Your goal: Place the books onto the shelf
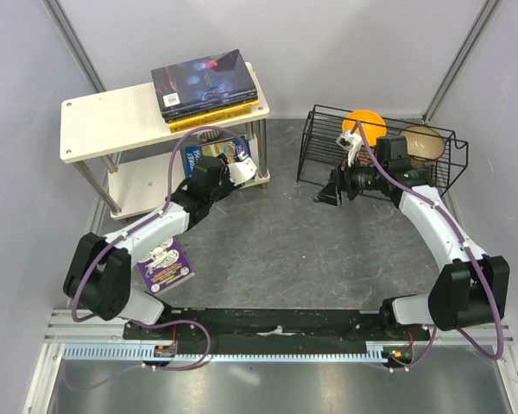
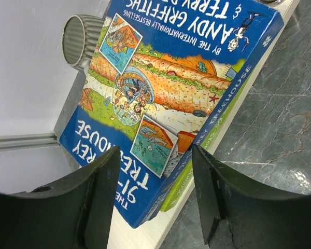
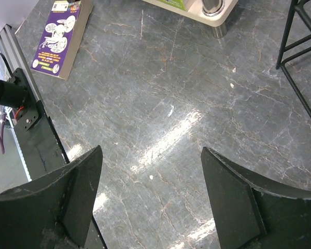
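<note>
The shelf (image 1: 104,121) stands at the back left, its top board carrying a stack of books (image 1: 209,82) with a dark galaxy cover uppermost and a yellow one beneath. On the lower board (image 2: 134,235) a blue book (image 2: 160,78) lies on a lime-green book (image 2: 178,191). My left gripper (image 2: 155,155) is open, its jaws on either side of the blue book's near corner without touching it. A purple book (image 1: 166,266) lies on the table by the left arm. My right gripper (image 3: 151,153) hangs open and empty above bare table.
A black wire rack (image 1: 382,155) holding an orange bowl (image 1: 364,125) and a tan bowl (image 1: 421,142) stands at the back right, just behind the right arm. A chrome shelf leg (image 2: 83,39) rises beside the blue book.
</note>
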### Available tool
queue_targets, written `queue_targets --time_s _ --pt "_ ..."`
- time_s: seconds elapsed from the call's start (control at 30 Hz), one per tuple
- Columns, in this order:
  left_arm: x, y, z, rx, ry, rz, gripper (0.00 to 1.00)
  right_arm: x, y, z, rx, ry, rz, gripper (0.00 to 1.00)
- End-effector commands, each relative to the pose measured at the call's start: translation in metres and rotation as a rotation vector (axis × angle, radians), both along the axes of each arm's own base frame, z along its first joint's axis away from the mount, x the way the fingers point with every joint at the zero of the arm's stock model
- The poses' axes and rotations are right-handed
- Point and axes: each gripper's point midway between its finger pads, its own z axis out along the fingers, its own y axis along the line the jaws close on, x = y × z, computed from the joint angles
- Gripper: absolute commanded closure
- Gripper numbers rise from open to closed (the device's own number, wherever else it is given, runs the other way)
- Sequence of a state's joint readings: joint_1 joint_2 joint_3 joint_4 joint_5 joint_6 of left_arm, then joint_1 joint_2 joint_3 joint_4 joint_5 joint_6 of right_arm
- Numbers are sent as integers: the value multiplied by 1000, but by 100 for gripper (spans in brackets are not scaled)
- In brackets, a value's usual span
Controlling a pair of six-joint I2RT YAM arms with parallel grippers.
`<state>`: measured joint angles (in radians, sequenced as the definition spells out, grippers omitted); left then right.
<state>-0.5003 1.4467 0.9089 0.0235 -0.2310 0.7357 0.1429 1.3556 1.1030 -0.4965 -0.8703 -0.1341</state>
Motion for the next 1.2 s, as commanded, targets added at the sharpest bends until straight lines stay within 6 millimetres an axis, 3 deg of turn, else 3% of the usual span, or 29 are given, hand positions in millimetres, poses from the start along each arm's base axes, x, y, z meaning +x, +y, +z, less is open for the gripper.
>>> queue_targets --time_s 0.0,0.27,0.7,1.03,1.17 --pt "1 -17 21 -115 -20 -49 37 0 2 15 31 -59 20 16" --pt "-16 -33 16 -152 22 -171 40 1 2 16 37 -62 21 16" --pt "9 -46 13 -180 44 -131 46 2 0 18 43 -58 12 15" --pt "19 -45 7 -195 58 -66 62 3 0 18 45 -58 12 16" --pt "22 -44 6 -205 61 -47 63 3 -1 17 45 -52 10 16"
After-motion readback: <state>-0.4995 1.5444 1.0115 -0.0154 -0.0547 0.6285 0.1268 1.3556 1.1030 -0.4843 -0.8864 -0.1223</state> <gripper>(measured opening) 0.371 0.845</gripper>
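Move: The treehouse book lies on the lower shelf with its spine just in front of the left fingertips; its middle is some 7 cm ahead of the left hand, 3 cm to the right and 2 cm lower. The green book is right under it, about 5 cm below the hand. The shelf's front right post stands some 13 cm to the hand's right and 4 cm ahead. From the right hand, the treehouse book is roughly 30 cm left, 13 cm ahead and 7 cm lower. The left hand eases back about 1 cm from the treehouse book's spine while sliding right along the shelf front towards the post, some 4 cm in all, swinging a little clockwise, rolling its left side down and tipping slightly downward. It then comes forward about 2 cm and a bit lower, back up to the spine right of its middle, as the fingers narrow from over half open to about a third, one over the cover's edge and the other in front of the spine. ##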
